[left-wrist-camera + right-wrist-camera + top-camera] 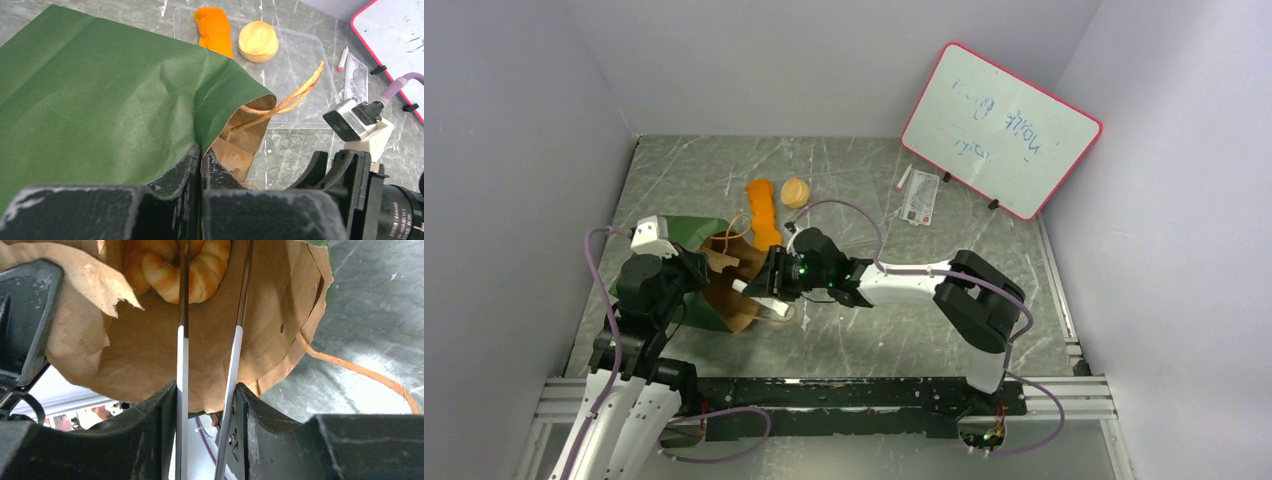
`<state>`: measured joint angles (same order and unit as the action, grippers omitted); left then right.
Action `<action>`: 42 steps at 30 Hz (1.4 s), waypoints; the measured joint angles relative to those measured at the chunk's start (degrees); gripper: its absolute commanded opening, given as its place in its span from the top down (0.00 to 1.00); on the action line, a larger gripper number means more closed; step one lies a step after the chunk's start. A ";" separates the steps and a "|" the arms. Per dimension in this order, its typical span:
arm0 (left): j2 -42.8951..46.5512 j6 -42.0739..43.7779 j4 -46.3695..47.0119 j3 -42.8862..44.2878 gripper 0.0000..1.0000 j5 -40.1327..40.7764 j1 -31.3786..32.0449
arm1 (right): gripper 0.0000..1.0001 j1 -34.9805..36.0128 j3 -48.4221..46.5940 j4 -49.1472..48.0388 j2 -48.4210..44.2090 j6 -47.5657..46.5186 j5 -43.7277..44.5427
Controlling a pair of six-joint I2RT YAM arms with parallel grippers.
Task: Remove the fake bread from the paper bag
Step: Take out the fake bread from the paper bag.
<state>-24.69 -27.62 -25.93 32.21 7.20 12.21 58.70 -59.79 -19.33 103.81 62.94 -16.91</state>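
Observation:
The paper bag [686,232] lies on its side, dark green outside [100,100] and brown inside [140,340]. My left gripper [201,155] is shut on the bag's rim by the mouth. My right gripper [206,400], part open, holds a pair of thin tongs [182,365] that reach into the bag. Their blades straddle part of a golden croissant [205,270] deep inside. Two pieces of fake bread lie outside on a clear tray [300,75]: an orange loaf [214,30] and a round tan bun [258,42], also seen from above as the loaf [763,208] and bun [795,191].
A cord handle [295,97] loops out of the bag mouth. A pink-framed whiteboard [999,128] leans at the back right, with a small packet [920,196] and a marker [902,180] before it. Grey walls close in the left, back and right sides.

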 measured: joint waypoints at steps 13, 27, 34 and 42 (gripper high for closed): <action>0.52 1.90 -0.07 0.00 0.93 0.33 0.00 | 0.54 -0.13 1.09 0.94 1.70 3.69 -1.57; 1.66 2.82 -0.07 0.00 0.93 0.55 0.00 | 0.54 -1.01 -0.24 2.71 2.03 5.55 -1.18; 1.38 3.21 -0.04 0.00 0.93 -0.15 0.00 | 0.54 -1.11 -6.34 0.04 9.53 6.93 -1.86; 1.14 3.23 0.09 0.00 0.93 -0.61 0.00 | 0.85 -1.75 -8.02 -1.66 11.65 7.58 -1.86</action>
<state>-23.55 -24.38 -25.85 32.21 6.59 12.21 56.95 -67.81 -20.99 115.46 70.52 -18.76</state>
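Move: My right hand grips the tongs, their tips already inside the bag's mouth, which opens about 6 cm to its left. The fake bread in the bag lies some 17 cm left, 3 cm ahead and 8 cm below this hand. Outside, the orange bread is roughly 15 cm ahead and 3 cm left, the round bun 20 cm ahead and 4 cm right, both some 12 cm lower. From my left hand, the bread is about 15 cm below and 3 cm left. I first dip my right hand about 2 cm, easing slightly back and right, then drive the tongs deeper into the bag, some 4 cm forward and 4 cm left and a little lower, towards the bread. As I arrive I start squeezing the tongs' arms together, closing the fingers by nearly half. My left hand stays, still pinching the bag's edge to hold the mouth open. ##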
